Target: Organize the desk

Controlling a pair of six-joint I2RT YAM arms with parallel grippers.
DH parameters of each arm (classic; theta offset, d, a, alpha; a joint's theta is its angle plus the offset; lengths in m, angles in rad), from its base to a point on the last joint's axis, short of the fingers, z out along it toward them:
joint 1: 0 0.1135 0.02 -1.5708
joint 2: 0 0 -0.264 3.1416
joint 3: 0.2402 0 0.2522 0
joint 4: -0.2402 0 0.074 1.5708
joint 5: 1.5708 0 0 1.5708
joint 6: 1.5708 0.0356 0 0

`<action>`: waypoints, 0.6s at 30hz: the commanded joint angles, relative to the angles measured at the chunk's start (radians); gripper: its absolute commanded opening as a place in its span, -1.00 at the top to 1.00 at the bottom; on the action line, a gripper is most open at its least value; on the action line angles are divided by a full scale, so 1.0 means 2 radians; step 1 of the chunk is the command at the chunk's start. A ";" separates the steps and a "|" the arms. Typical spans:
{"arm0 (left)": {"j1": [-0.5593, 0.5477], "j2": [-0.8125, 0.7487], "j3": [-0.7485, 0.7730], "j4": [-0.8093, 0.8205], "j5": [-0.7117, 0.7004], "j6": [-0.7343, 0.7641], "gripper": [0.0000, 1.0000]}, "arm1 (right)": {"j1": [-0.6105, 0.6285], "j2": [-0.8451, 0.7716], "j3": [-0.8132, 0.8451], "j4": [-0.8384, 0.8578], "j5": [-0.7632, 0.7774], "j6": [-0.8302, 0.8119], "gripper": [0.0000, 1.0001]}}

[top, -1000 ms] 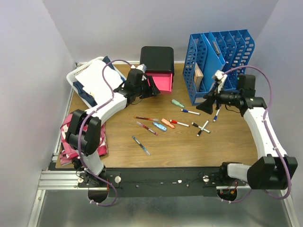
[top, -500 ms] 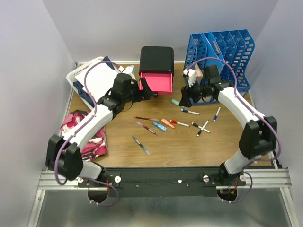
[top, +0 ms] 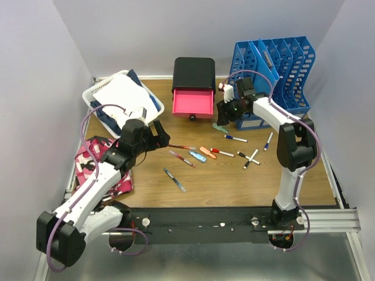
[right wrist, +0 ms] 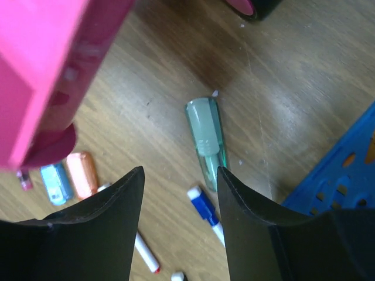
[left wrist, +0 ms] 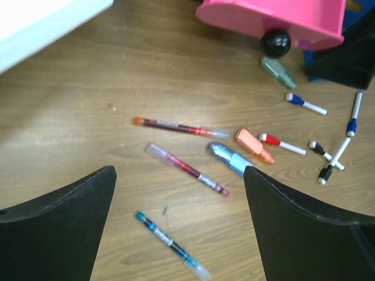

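Pens and markers lie scattered across the brown wooden desk [top: 234, 181]. My left gripper [top: 166, 140] [left wrist: 179, 172] hovers open, left of a red pen [left wrist: 179, 127], a pink pen [left wrist: 187, 170] and a teal pen [left wrist: 170, 244]; it holds nothing. A blue highlighter [left wrist: 229, 158] and an orange highlighter [left wrist: 255, 146] lie side by side. My right gripper [top: 221, 114] [right wrist: 180, 171] is open and empty, just above a green highlighter [right wrist: 206, 143] and a blue-capped marker [right wrist: 205, 211], beside the pink drawer [top: 192, 103].
The pink drawer stands pulled out of a black drawer unit [top: 194, 73]. Behind the right arm is a blue file rack [top: 275, 64]. A white basket of papers [top: 120, 99] and a pink patterned bag [top: 96, 164] sit at the left. More markers [top: 251, 158] lie at the centre right.
My left arm drew back from the pink drawer toward the near left and its jaws opened wide. My right arm swung left from the file rack to the drawer, its jaws narrowing.
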 commanded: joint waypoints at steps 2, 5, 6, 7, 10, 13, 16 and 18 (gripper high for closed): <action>0.001 -0.065 -0.045 -0.019 -0.010 -0.015 -0.97 | 0.004 0.042 0.021 0.009 0.029 0.016 -0.19; 0.001 -0.087 -0.063 -0.014 -0.006 -0.034 -0.97 | 0.005 0.053 0.013 0.016 0.032 0.014 -0.18; 0.001 -0.091 -0.068 -0.013 -0.003 -0.040 -0.97 | 0.007 0.054 0.007 0.020 0.039 0.014 -0.18; 0.001 -0.096 -0.072 -0.009 -0.002 -0.050 -0.97 | 0.008 0.057 0.005 0.027 0.041 0.014 -0.18; 0.001 -0.100 -0.085 0.003 0.007 -0.069 -0.97 | 0.011 0.067 0.002 0.032 0.043 0.016 -0.18; 0.001 -0.097 -0.094 0.014 0.014 -0.083 -0.97 | 0.015 0.073 -0.002 0.040 0.052 0.018 -0.18; 0.001 -0.093 -0.099 0.020 0.019 -0.099 -0.97 | 0.021 0.077 -0.010 0.046 0.062 0.019 -0.18; 0.001 -0.093 -0.103 0.023 0.019 -0.109 -0.97 | 0.027 0.076 -0.021 0.051 0.070 0.019 -0.18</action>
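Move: The green highlighter lies about 8 cm below the right hand, some 2 cm ahead and 2 cm to its left. The blue-capped marker is about 2 cm back and 4 cm right of the hand, the orange highlighter some 8 cm back and 7 cm left, both 8 cm below; the open pink drawer stands about level in height, 10 cm left and 6 cm ahead. From the left hand the green highlighter lies roughly 12 cm ahead, 20 cm right and 17 cm below. The right hand sinks almost straight down, about 5 cm, beside the open drawer towards the green highlighter, quickest at first and then easing; its fingers stay a bit over half open and come close on either side of the highlighter's near end, with no touch to be seen. Meanwhile the left hand, empty and wide open, draws back about 4 cm and sinks some 3 cm, away from the open pink drawer, its wrist rolling slightly. ##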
